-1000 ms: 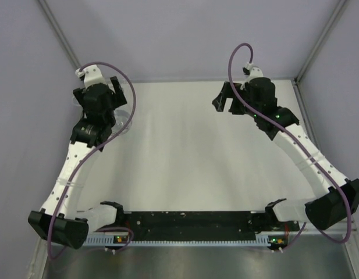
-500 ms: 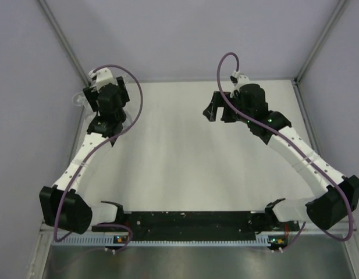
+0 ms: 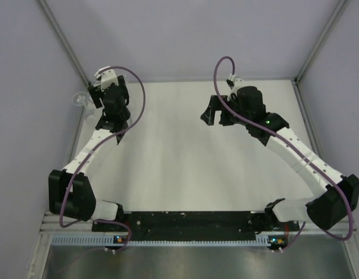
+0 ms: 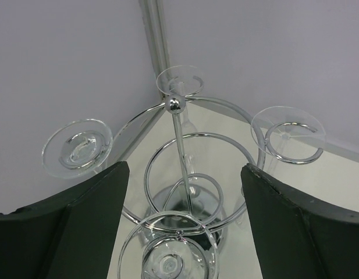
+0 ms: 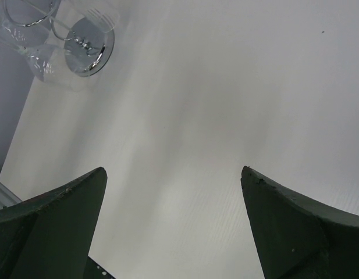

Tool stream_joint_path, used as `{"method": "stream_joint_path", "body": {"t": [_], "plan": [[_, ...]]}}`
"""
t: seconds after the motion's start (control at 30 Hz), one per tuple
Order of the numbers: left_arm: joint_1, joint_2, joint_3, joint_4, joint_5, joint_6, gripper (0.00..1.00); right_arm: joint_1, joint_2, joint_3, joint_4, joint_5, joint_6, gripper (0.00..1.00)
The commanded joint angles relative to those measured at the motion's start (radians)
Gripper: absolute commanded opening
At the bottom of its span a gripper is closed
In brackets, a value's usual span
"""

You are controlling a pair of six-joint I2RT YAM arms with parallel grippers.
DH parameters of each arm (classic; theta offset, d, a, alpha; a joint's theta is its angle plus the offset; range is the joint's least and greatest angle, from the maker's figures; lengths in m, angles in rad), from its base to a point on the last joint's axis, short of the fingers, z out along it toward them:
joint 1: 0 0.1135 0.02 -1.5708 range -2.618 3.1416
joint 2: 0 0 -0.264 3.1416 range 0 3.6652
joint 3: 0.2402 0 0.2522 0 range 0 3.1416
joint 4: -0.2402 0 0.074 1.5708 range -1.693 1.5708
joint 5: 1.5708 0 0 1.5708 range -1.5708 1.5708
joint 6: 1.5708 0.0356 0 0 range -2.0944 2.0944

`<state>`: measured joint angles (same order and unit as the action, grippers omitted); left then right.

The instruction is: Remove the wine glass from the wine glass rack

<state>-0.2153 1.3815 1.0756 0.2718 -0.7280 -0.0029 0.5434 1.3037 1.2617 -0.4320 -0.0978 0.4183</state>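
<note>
The wine glass rack (image 4: 175, 106) is a chrome post with a ball top and curved ring arms, standing in the far left corner of the table. Clear wine glasses hang upside down in its rings, feet up: one at the left (image 4: 77, 144), one behind the post (image 4: 179, 80), one at the right (image 4: 288, 135). The nearest wine glass (image 4: 170, 264) hangs low between my left fingers. My left gripper (image 4: 185, 167) is open above the rack, touching nothing. From above, the left gripper (image 3: 100, 93) covers most of the rack (image 3: 80, 99). My right gripper (image 5: 172, 169) is open and empty over bare table.
The white table (image 3: 185, 151) is enclosed by grey walls with metal corner posts (image 4: 153, 35) right behind the rack. The right wrist view shows the rack's mirrored base (image 5: 86, 43) at its top left. The right gripper (image 3: 216, 113) hovers at mid-table towards the back.
The left arm has reached further towards the far left corner, and its jaws have narrowed slightly. The right gripper has drifted left towards the table's middle.
</note>
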Motion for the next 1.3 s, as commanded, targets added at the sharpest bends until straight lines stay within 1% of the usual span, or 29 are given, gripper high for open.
{"method": "stream_joint_path", "body": {"t": [0.0,0.1,0.13,0.2,0.33,0.6,0.73,0.83,1.13,1.23,1.27], "plan": [[0.025,0.005,-0.013,0.125,-0.016,0.017,0.81,0.023,0.000,-0.005,0.042,-0.017,-0.018,0.98],[0.040,0.002,-0.029,0.139,-0.010,0.006,0.72,0.030,0.014,-0.004,0.039,-0.026,-0.023,0.98],[0.047,0.001,-0.035,0.147,-0.004,0.006,0.71,0.032,0.017,-0.005,0.039,-0.026,-0.023,0.98],[0.057,0.001,-0.042,0.149,-0.002,-0.043,0.67,0.035,0.022,-0.004,0.041,-0.028,-0.027,0.98],[0.076,0.011,-0.049,0.147,0.001,-0.058,0.62,0.038,0.028,-0.001,0.039,-0.034,-0.029,0.98],[0.106,0.021,-0.057,0.164,0.021,-0.072,0.59,0.046,0.028,-0.004,0.039,-0.037,-0.033,0.98],[0.111,0.039,-0.049,0.175,0.027,-0.071,0.57,0.049,0.034,-0.005,0.039,-0.037,-0.035,0.98],[0.111,0.050,-0.043,0.185,0.029,-0.066,0.54,0.050,0.034,-0.005,0.038,-0.039,-0.038,0.98],[0.113,0.080,-0.032,0.207,0.056,-0.078,0.51,0.055,0.040,-0.007,0.038,-0.042,-0.041,0.98],[0.113,0.091,-0.022,0.207,0.059,-0.077,0.49,0.058,0.043,-0.007,0.038,-0.042,-0.042,0.98],[0.113,0.094,-0.017,0.208,0.062,-0.075,0.46,0.058,0.045,-0.007,0.038,-0.042,-0.044,0.98]]}}
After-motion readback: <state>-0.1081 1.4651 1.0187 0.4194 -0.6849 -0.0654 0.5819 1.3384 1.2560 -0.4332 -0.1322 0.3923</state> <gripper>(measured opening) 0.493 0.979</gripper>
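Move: The near wine glass hangs by its foot from the rack just under my left fingers: its middle is about 2 cm to the left, level fore and aft, some 9 cm below. The rack's top ball is 5 cm ahead, 4 cm left and slightly above. The left glass hangs 2 cm ahead and 10 cm left, the right glass 8 cm ahead and 2 cm right. From my right hand the near glass lies roughly 35 cm left, 11 cm ahead and 5 cm lower. I ease my left hand about 4 cm left to line the fingers up over the near glass's foot, then sink some 3 cm in all while edging nearly 2 cm forward towards the rack's post. The open fingers narrow to roughly half their span around the glass's line, wrist swinging only slightly left. My right hand, still wide open, drifts a couple of centimetres left and down. ##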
